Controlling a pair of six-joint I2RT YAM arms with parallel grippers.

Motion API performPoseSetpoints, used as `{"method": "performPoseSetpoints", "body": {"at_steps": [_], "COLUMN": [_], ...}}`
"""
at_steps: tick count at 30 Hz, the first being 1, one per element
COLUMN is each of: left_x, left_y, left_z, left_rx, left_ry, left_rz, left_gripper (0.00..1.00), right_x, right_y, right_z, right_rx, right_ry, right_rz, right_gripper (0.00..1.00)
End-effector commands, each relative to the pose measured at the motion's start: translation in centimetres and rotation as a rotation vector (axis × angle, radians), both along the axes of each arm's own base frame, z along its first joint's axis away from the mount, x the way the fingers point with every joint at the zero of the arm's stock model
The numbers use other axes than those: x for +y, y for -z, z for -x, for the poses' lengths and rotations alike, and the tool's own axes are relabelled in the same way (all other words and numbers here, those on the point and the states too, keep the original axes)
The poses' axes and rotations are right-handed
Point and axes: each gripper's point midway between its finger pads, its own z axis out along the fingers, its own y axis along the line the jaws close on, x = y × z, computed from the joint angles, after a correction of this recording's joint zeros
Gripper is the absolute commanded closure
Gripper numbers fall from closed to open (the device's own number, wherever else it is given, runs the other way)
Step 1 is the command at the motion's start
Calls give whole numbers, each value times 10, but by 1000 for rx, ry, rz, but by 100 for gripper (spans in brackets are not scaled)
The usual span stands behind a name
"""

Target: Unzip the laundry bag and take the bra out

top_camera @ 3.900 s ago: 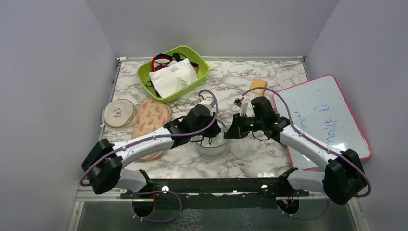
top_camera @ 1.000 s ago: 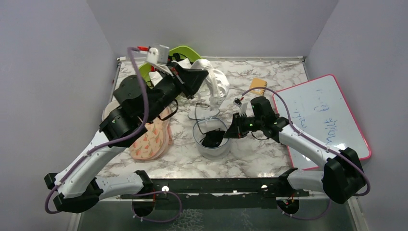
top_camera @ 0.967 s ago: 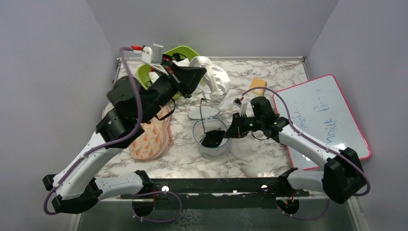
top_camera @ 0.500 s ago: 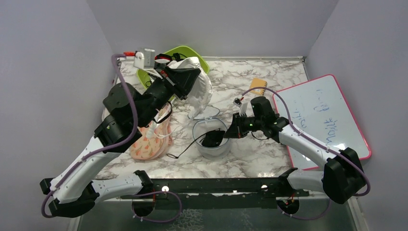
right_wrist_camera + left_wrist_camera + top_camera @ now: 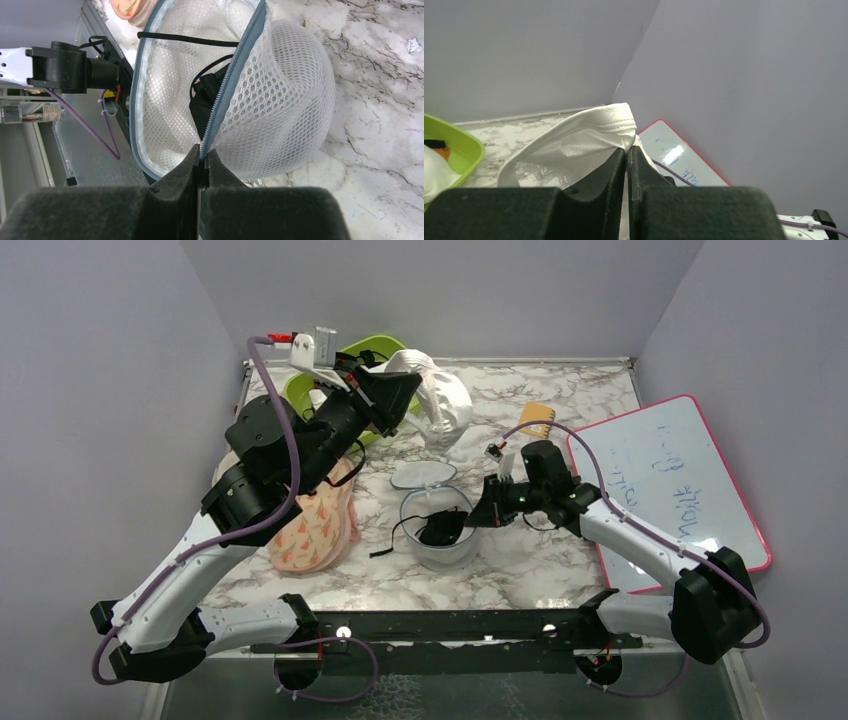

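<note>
The laundry bag (image 5: 440,540) stands open in the middle of the table, its mesh flap (image 5: 423,475) folded back. My right gripper (image 5: 488,512) is shut on the grey-blue zip band (image 5: 227,95) at the bag's right rim. The right wrist view shows the mesh bag (image 5: 290,100) with a black strappy garment (image 5: 206,97) inside. My left gripper (image 5: 413,392) is raised high over the back of the table, shut on a white bra (image 5: 443,408) that hangs from it. In the left wrist view the white bra (image 5: 579,137) is pinched between the closed fingertips of the left gripper (image 5: 626,151).
A green bin (image 5: 398,348) with a white pouch stands at the back left, mostly behind my left arm. A peach patterned pouch (image 5: 318,520) lies left of the bag. A pink-framed whiteboard (image 5: 670,480) lies at the right. A small orange item (image 5: 538,420) is behind my right arm.
My left gripper has risen out of the bag with the white bra and now holds it high at the back. A black strap has been drawn over the bag's left rim. The right arm has not moved.
</note>
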Motion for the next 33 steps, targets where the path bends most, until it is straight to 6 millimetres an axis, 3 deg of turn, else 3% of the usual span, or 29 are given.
{"method": "performPoseSetpoints", "body": {"at_steps": [1,7,13,19,27,33], "left_x": [2,21,49,78,114,134], "left_y": [28,47,72,85,109,133], "left_z": [-19,-45,-85,-146,-238,-277], "left_rx": [50,43,55,89,207,265], "left_ry": [-87,-248,-420,-535,-595,-645], "left_rz": [-137,-306,-500,-595,-537,-537], "left_gripper": [100,100,100,100,100,100], "right_x": [0,0,1,2,2,2], "right_y": [-5,-5,-5,1,0,-2], "right_z": [-1,-2,-5,-8,-12,-13], "right_rx": [-36,-42,-49,-48,-75,-84], "right_ry": [-1,-1,-6,-12,-22,-43], "right_rz": [-8,-7,1,13,29,42], "right_gripper": [99,99,99,99,99,99]}}
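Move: From the left hand, which already holds the white garment high up, the green basket's middle lies about 35 cm ahead, 15 cm to its left and some 49 cm below. The open laundry bag stands almost under that hand, about 5 cm to its right and 47 cm down; the peach pouch lies 5 cm ahead, 24 cm left and 52 cm down. From the right hand the basket is roughly 38 cm ahead, 25 cm left and 8 cm lower. Forward in a quickening sweep of about 27 cm, the left hand carries the white garment away from the laundry bag towards the green basket, sinking 15 cm and, after the first drop, swinging 13 cm left. The wrist turns counter-clockwise, rolls left side up and tips down somewhat, so the fingers come to face the basket, still shut on the cloth. The right hand keeps its pinch on the bag's zip edge. ##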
